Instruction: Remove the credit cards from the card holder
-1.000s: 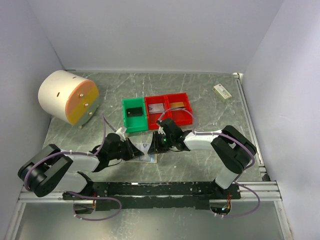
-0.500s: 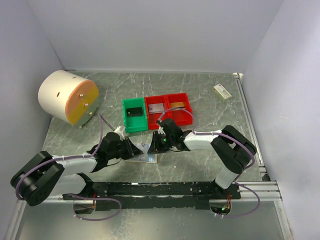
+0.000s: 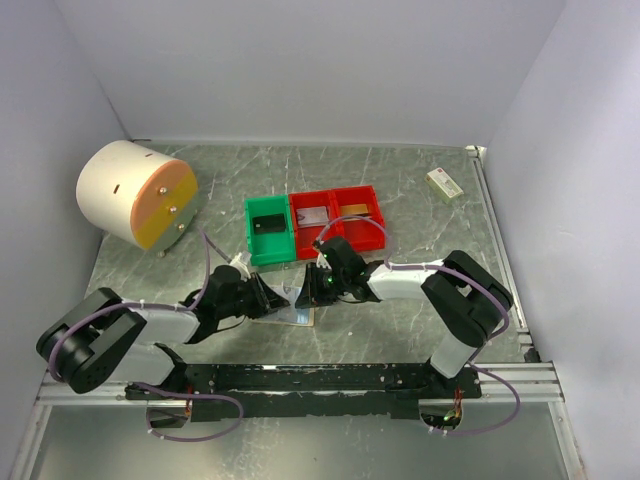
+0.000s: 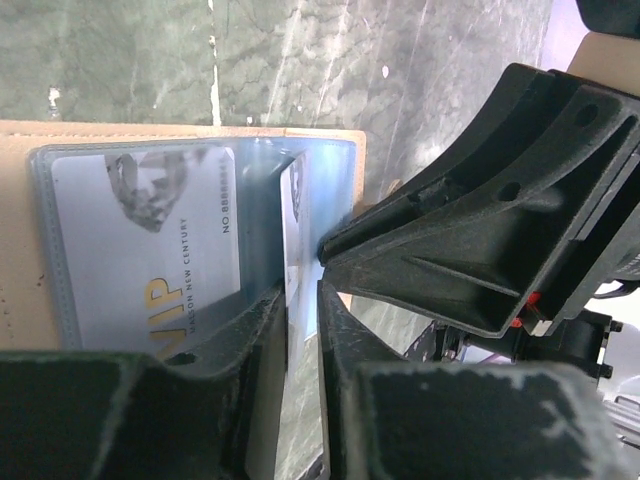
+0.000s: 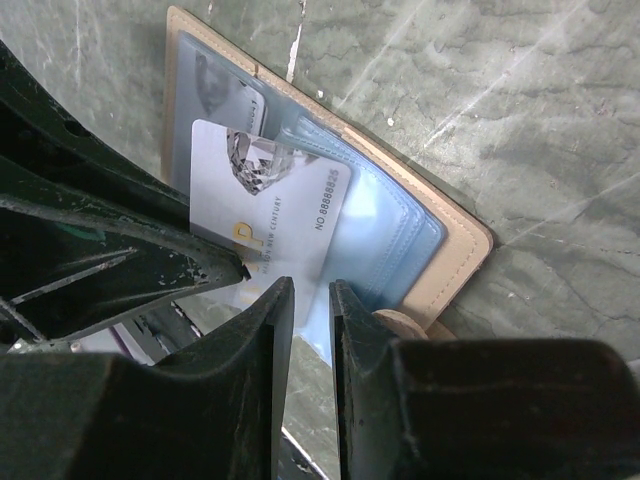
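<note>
The tan card holder (image 3: pixel 299 317) lies open on the table between both grippers. In the right wrist view a silver credit card (image 5: pixel 272 205) stands partly out of the holder's pale blue pockets (image 5: pixel 400 235). Another silver card (image 4: pixel 150 245) sits in a pocket in the left wrist view. My left gripper (image 4: pixel 302 325) has its jaws a narrow gap apart, with the raised card's edge (image 4: pixel 292 215) between them. My right gripper (image 5: pixel 311 300) is shut on a pale blue pocket leaf of the holder, next to the tan tab (image 5: pixel 398 322).
Behind the holder stand a green bin (image 3: pixel 250 232) with a dark card (image 3: pixel 267 224) and two red bins (image 3: pixel 380 212) with a silver card (image 3: pixel 313 214) and a gold card (image 3: pixel 351 209). A white and orange drum (image 3: pixel 135 193) lies at the left, a small white-green box (image 3: pixel 444 183) far right.
My left gripper's jaws have parted a little around the card. The left arm stretched out and drew back again. The right arm and the holder have stayed put.
</note>
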Controlling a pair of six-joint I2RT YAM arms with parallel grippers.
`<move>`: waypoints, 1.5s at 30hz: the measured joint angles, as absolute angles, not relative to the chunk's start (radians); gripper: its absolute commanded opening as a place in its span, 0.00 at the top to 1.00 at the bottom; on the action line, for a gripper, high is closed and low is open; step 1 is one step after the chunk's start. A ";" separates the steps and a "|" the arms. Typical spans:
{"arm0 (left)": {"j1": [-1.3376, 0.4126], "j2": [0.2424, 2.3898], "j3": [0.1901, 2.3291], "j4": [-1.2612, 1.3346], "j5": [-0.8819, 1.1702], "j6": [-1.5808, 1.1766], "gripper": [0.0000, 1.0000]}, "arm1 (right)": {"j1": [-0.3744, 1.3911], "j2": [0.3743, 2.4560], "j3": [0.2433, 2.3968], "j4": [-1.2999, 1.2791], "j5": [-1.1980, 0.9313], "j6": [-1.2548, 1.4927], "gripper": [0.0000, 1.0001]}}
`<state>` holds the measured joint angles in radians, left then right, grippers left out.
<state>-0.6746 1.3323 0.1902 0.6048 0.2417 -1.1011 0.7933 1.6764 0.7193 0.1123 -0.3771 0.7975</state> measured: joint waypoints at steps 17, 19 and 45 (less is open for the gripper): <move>-0.675 1.127 0.237 0.304 0.162 -1.043 0.93 | 0.791 1.668 0.723 0.096 -0.370 0.783 0.77; -0.675 1.063 0.255 0.228 0.136 -1.024 0.93 | 0.789 1.659 0.730 0.073 -0.355 0.766 0.76; -0.675 0.635 0.334 -0.289 -0.105 -0.980 0.93 | 0.848 1.792 0.903 -0.002 -0.419 0.697 0.76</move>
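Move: The half-drawn card stands out of its pocket between the left hand's open fingertips, its middle only about 1 cm ahead and 1 cm right of them. The open card holder is centred some 2 cm left and 2 cm below, with a pocketed card roughly 4 cm left, 1 cm ahead and 2 cm down; the green bin is some 16 cm ahead and 3 cm left. From the right hand, on the clear pocket, the half-drawn card is about 3 cm left, level and 1 cm higher. The half-drawn card is pinched as the left fingers close, then drawn up and left, about 8 cm left and 6 cm up, the hand rolling its left side up and turning counter-clockwise, each some 15 degrees. Once that is under way, the right hand leaves the clear pocket, rises about 6 cm with a short swing forward and back, crosses roughly 4 cm left and sinks close over the holder's middle, its gap nearly unchanged. ##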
